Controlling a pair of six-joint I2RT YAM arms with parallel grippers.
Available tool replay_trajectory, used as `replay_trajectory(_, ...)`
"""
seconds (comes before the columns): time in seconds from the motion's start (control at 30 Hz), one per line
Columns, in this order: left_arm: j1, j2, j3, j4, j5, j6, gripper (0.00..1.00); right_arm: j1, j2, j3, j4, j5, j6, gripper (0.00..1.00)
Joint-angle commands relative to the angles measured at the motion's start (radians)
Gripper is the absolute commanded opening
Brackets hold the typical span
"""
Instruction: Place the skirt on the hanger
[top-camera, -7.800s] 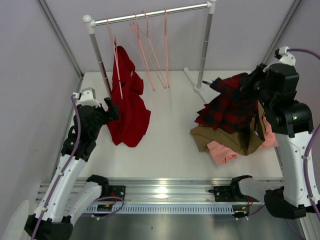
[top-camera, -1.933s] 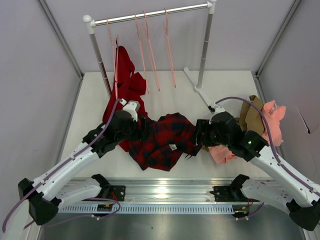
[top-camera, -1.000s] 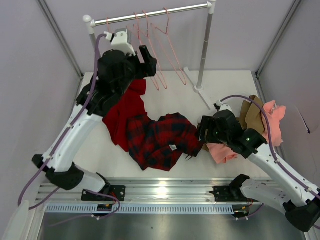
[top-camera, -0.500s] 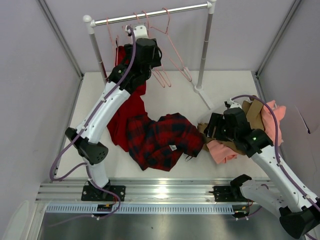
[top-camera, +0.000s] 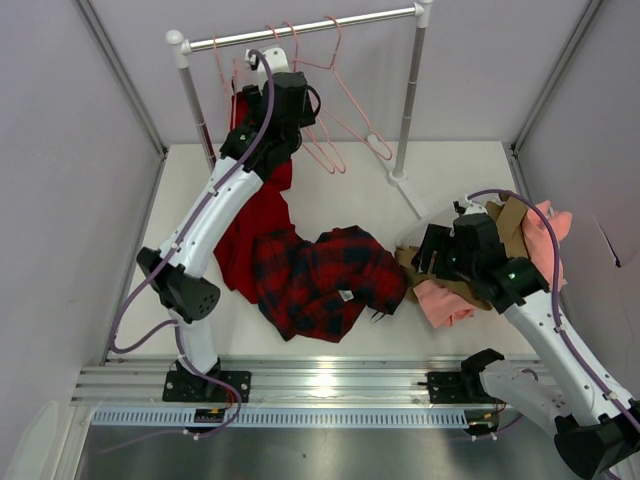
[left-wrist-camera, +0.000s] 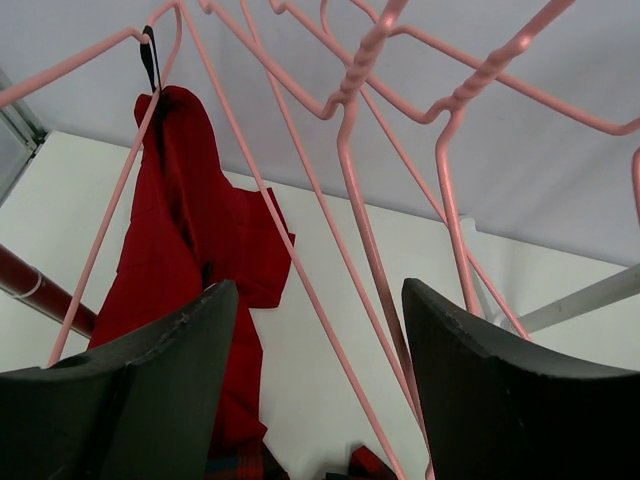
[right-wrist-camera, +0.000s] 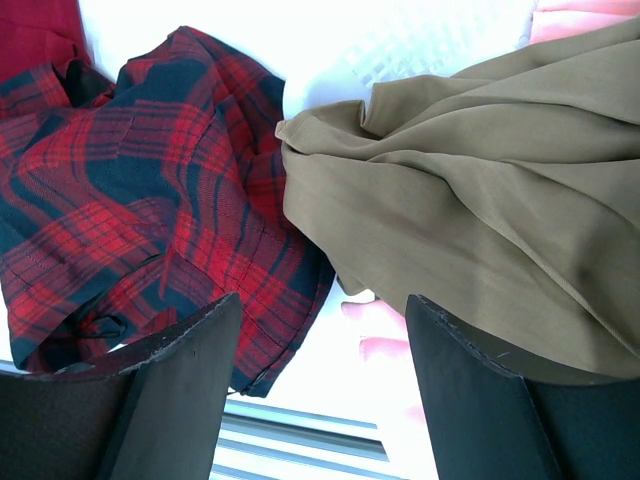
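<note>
The red and navy plaid skirt lies crumpled on the table, and its right part shows in the right wrist view. Several pale-pink hangers hang from the rail and are swung to the right. My left gripper is raised among them. It stands open, with thin hanger wires running between its fingers, and neither finger presses on them. My right gripper hovers open just right of the skirt's edge, over the tan cloth, holding nothing.
A plain red garment hangs from the rail's left end down to the table. Tan and pink clothes are piled at the right. The metal rail and its right post stand at the back.
My left gripper has pushed in among the hangers, which swung right, and its jaws narrowed slightly. My right gripper has drawn back to the right, away from the skirt. The skirt has moved from the right to the middle of the table.
</note>
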Motion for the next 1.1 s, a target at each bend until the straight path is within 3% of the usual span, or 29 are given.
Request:
replay_trajectory(0.0, 0.015, 0.018, -0.012, 0.048, 0.004, 0.008, 0.72, -0.011, -0.002, 0.004, -0.001, -0.014, -0.027, 0.73)
replay_trajectory(0.17, 0.016, 0.029, -0.012, 0.036, -0.038, 0.011, 0.71, -0.017, 0.001, 0.008, -0.001, -0.017, -0.027, 0.73)
replay_trajectory(0.37, 0.016, 0.011, -0.052, 0.028, -0.091, 0.011, 0.62, -0.021, 0.004, 0.008, 0.002, -0.029, -0.022, 0.73)
replay_trajectory(0.87, 0.016, -0.052, -0.162, 0.062, -0.083, 0.054, 0.46, -0.021, 0.012, 0.004, 0.012, -0.054, -0.015, 0.72)
replay_trajectory(1.07, 0.016, -0.074, -0.182, 0.062, -0.109, 0.057, 0.44, -0.021, 0.014, -0.004, 0.021, -0.058, -0.008, 0.72)
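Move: The next pink hanger hangs almost at the left fingertips: its middle is about 2 cm ahead, 2 cm to the right and some 3 cm lower. A second pink hanger hangs alongside, roughly 2 cm ahead and 5 cm right of the hand. The red garment hangs level with the hand, about 9 cm to its left, its middle some 20 cm below. From the right hand, the first hanger lies about 26 cm ahead, 29 cm left and 18 cm higher. Down along the pink hanger goes the left hand, sinking about 7 cm with a slight nudge forward and then left, before easing up by a centimetre. The wrist rolls and tips down under 10 degrees, while the fingers close from wide to roughly half open around the hanger's side wire, which comes close to the right finger; a firm pinch can't be seen. ##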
